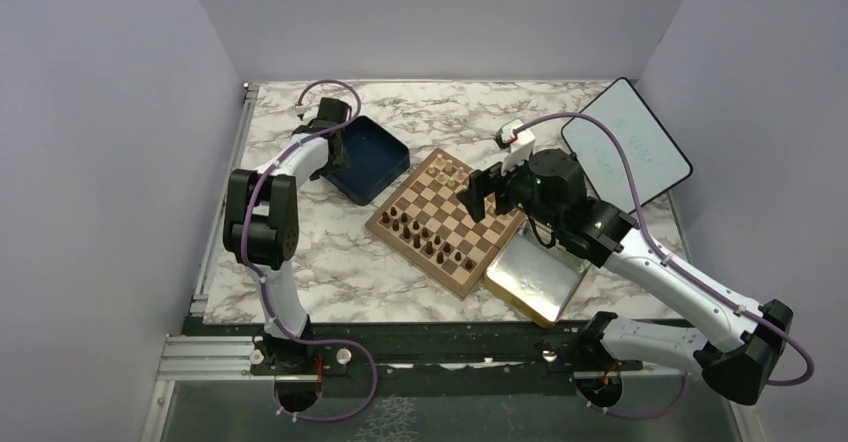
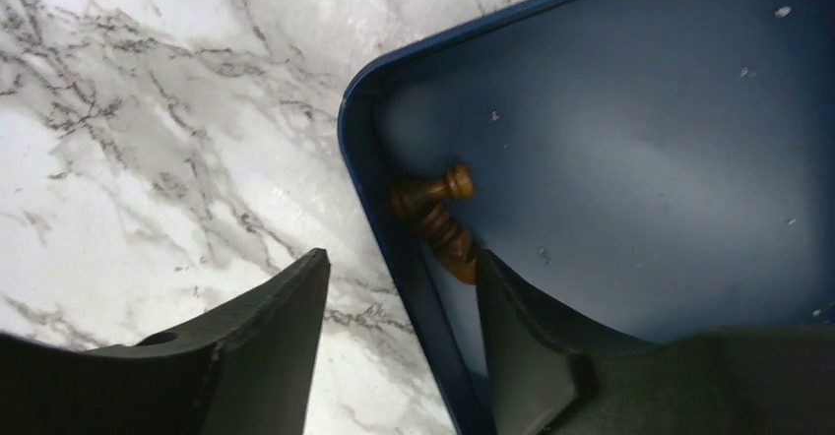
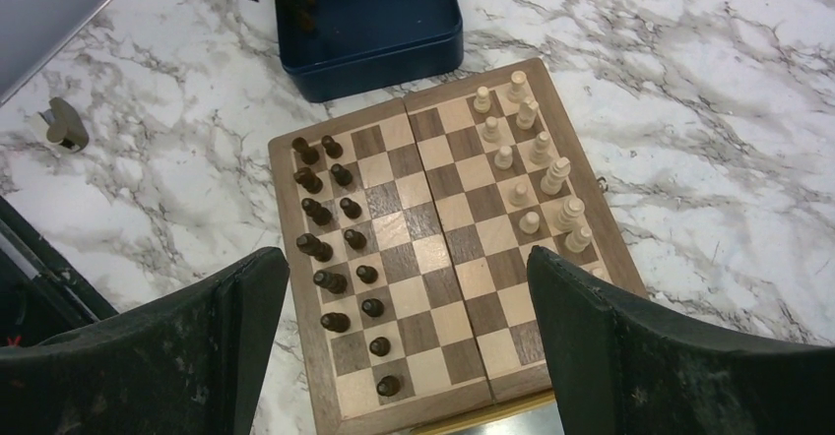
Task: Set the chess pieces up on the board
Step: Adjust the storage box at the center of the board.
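The board [image 1: 447, 224] lies as a diamond mid-table. Dark chess pieces [image 3: 341, 241] stand in two rows along its left side in the right wrist view, with pale chessmen [image 3: 537, 164] on the opposite side. Two more brown chess pieces [image 2: 439, 215] lie on their sides in a corner of the dark blue box [image 2: 630, 140]. My left gripper [image 2: 402, 255] is open and straddles the box wall: one finger is outside over the marble, and the other finger [image 2: 512, 317] is inside, its tip right beside the lower piece. My right gripper [image 3: 406, 253] hangs open above the board, holding nothing.
The blue box [image 1: 368, 159] sits left of the board, with the left gripper [image 1: 335, 140] at its far-left corner. A gold-rimmed tray [image 1: 537, 277] touches the board's near-right edge. A white tablet [image 1: 625, 142] leans at the back right. Walls close in on three sides.
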Controlling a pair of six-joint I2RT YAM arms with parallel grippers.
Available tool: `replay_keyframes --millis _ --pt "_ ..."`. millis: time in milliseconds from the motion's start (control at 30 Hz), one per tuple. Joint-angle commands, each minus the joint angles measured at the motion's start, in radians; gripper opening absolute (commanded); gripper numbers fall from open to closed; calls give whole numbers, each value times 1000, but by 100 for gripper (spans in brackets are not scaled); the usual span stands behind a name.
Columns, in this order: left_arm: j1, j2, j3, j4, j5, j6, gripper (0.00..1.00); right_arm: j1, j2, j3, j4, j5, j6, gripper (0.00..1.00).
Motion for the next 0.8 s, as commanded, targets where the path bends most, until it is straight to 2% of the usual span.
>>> replay_keyframes --millis 0,100,300,467,567,767 --pt "18 34 3 97 68 3 52 -1 -35 -5 64 -56 -11 96" --pt "20 55 15 108 68 34 34 -2 -45 -14 70 -67 -21 95" --pt "41 89 94 109 80 118 12 -3 -35 0 90 -72 -27 95" --pt "59 122 188 120 114 281 3 -2 -20 17 79 -74 -18 95" --pt "61 159 245 115 135 410 1 -2 -21 9 76 -78 -10 95" --pt "62 248 339 107 184 575 0 -2 -28 -1 75 -64 -24 95"
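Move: The storage box's middle lies about 9 cm right of the left hand, 2 cm ahead and slightly below, with its near-left wall between the open fingers. The loose pieces in its corner are roughly 3 cm ahead and 3 cm below. The chessboard's middle sits about 29 cm to the right and 13 cm back. From the right hand, the box is some 17 cm ahead, 29 cm left and 24 cm lower. Left fingers close, pinching the storage box's wall, and drag it about 9 cm forward, turning some 20 degrees clockwise. ##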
